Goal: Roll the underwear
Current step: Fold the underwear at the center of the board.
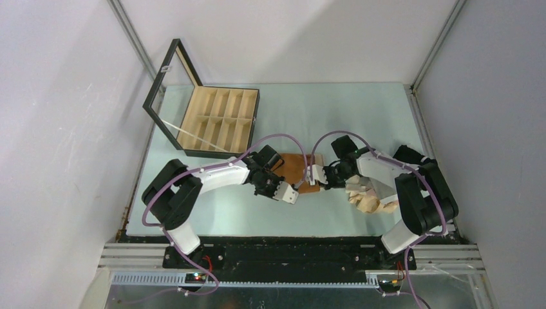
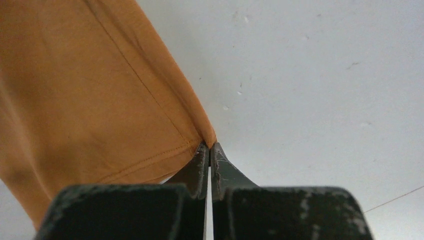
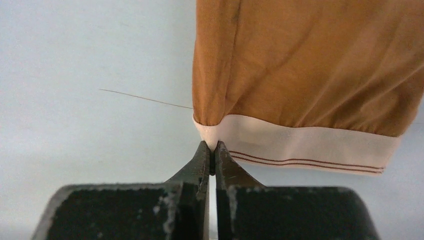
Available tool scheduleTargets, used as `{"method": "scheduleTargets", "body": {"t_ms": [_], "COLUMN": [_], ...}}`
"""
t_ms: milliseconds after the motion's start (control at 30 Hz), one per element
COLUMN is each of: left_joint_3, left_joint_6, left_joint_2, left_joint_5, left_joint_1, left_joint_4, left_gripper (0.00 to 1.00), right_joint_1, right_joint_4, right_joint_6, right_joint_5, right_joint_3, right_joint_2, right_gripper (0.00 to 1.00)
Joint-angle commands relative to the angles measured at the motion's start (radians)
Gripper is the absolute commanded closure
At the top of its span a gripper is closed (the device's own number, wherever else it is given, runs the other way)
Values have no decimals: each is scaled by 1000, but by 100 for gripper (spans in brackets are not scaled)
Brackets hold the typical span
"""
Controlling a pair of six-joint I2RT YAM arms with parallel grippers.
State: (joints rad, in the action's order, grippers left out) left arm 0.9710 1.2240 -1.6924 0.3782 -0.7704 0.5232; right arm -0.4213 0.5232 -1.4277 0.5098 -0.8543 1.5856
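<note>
The rust-brown underwear [image 1: 296, 168] lies on the table between my two arms. In the left wrist view its hemmed corner [image 2: 200, 131] sits pinched in my left gripper [image 2: 210, 146], which is shut on it. In the right wrist view the same garment [image 3: 310, 65] shows a pale pink waistband [image 3: 300, 145], and my right gripper [image 3: 213, 146] is shut on the band's left corner. From above, the left gripper [image 1: 291, 191] is at the cloth's near edge and the right gripper [image 1: 314, 178] at its right edge.
A heap of beige and grey underwear [image 1: 370, 201] lies at the near right, partly under the right arm. The black-framed wooden box [image 1: 216, 119] with compartments stands at the back left, its glass lid [image 1: 169, 96] raised.
</note>
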Motion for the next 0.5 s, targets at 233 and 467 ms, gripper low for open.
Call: {"method": "scheduleTargets", "body": {"t_ms": [233,467], "left_joint_3": [99,163], "left_joint_6": [-220,-218], "left_joint_2": [66,26], "left_joint_5": [166,210], "left_joint_1": [3,17], "left_joint_4": [219,339], "left_gripper": [100,100], "right_joint_1": [-12,-10], "right_joint_4": [338,440], "right_joint_6": [329,405], "right_joint_5": [169,233], "right_joint_3": [-78,-83], "right_joint_2": [-113,-118], "right_gripper": [100,100]}}
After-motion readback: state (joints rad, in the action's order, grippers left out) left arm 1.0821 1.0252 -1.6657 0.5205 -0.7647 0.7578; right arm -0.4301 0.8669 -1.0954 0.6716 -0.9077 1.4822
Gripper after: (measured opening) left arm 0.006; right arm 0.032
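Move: The folded underwear lies ahead of both hands, each already pinching a near corner. Its middle is about 6 cm ahead and 7 cm right of the left hand, and some 5 cm ahead and 7 cm left of the right hand, which holds the waistband corner. The board's near edge runs about 12 cm straight back from the left hand and 13 cm back from the right. The beige cloth lies some 14 cm right and 3 cm back of the right hand. The underwear's near edge is drawn back towards the board's near edge and raised off the board, both shut grippers keeping their pinch. The right hand leads, going about 8 cm back and 4 cm up while the left goes only some 4 cm back and 3 cm up; both climb mainly after setting off backwards. The fingertips tilt towards the base, about 25 degrees on the right and less on the left. ##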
